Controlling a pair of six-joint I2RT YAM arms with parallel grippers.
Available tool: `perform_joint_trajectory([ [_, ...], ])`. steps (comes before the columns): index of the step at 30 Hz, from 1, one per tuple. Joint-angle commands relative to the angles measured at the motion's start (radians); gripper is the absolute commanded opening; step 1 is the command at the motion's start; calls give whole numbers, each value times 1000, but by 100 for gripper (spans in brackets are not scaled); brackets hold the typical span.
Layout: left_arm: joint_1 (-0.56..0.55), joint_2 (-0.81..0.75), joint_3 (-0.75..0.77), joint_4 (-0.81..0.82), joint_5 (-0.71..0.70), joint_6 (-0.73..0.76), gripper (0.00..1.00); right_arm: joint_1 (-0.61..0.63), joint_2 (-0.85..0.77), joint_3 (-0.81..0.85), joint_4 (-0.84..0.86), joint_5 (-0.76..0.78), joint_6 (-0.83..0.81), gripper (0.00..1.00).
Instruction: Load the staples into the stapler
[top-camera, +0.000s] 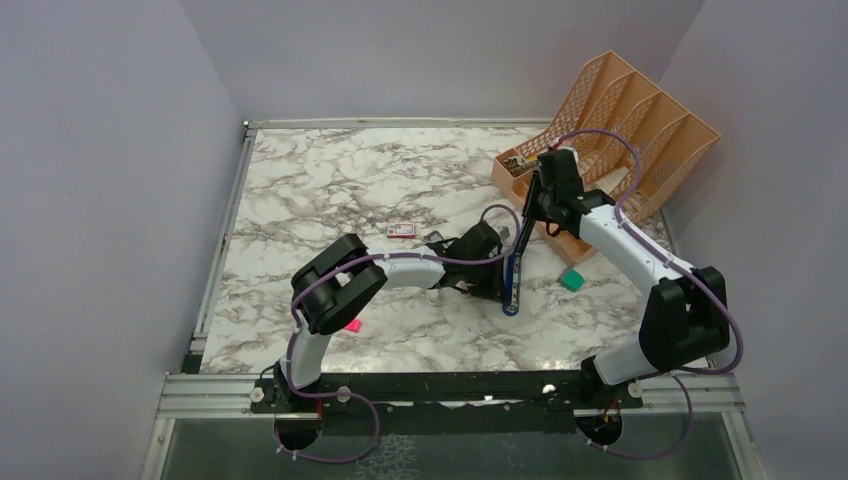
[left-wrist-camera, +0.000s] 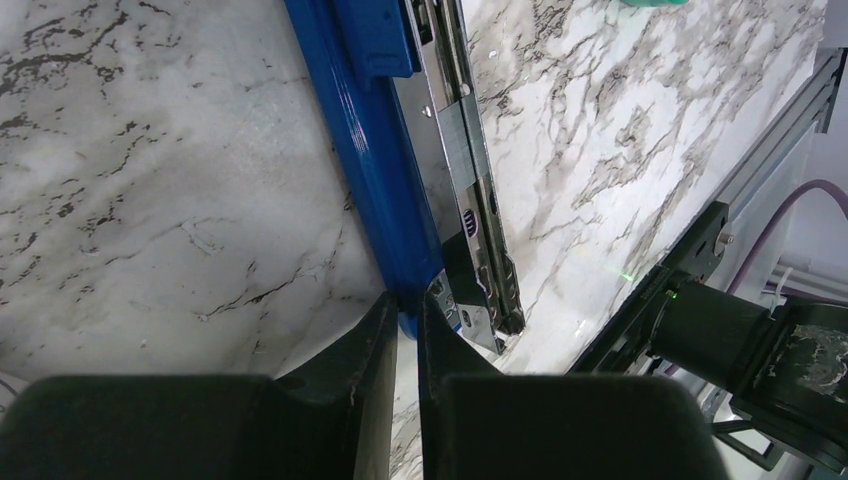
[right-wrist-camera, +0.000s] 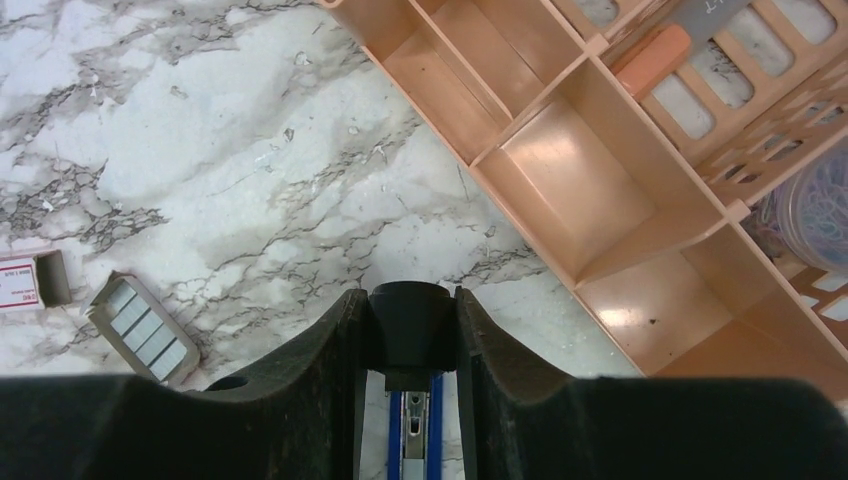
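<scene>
The blue stapler stands hinged open at mid table. My left gripper is shut on the low end of its blue base. The metal magazine channel lies open beside it, with a darker grey block in it that I cannot identify. My right gripper is shut on the black end of the raised top arm, also seen in the top view. Silver staples lie in a small grey tray on the table, left of the right gripper. The red-and-white box lies beside them, also in the top view.
An orange desk organizer stands at the back right, close behind the right gripper; its compartments fill the upper right of the right wrist view. A green block lies right of the stapler. A pink object lies under the left arm.
</scene>
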Motion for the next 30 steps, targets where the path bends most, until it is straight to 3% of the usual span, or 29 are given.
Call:
perform_joint_trajectory([
  [1,-8,36,-2,-33,-42,2,12,10,-82,-40,-48,-77,39,31],
  [30,-8,18,-42,13,-80,-43,11,191,-359,-319,-224,-133,202,31],
])
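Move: The right hand already grips the black end of the blue stapler's opened cover; the magazine it folds towards lies about 16 cm back, 3 cm left and 11 cm below. The green staple remover is roughly 15 cm back and 10 cm right, the staple tray 6 cm back and 20 cm left. From the left hand, at the stapler's near end, the magazine's middle is some 6 cm ahead and 2 cm right. Right hand swings the gripped cover back about 10 cm towards the magazine while the left steadies the near end. ##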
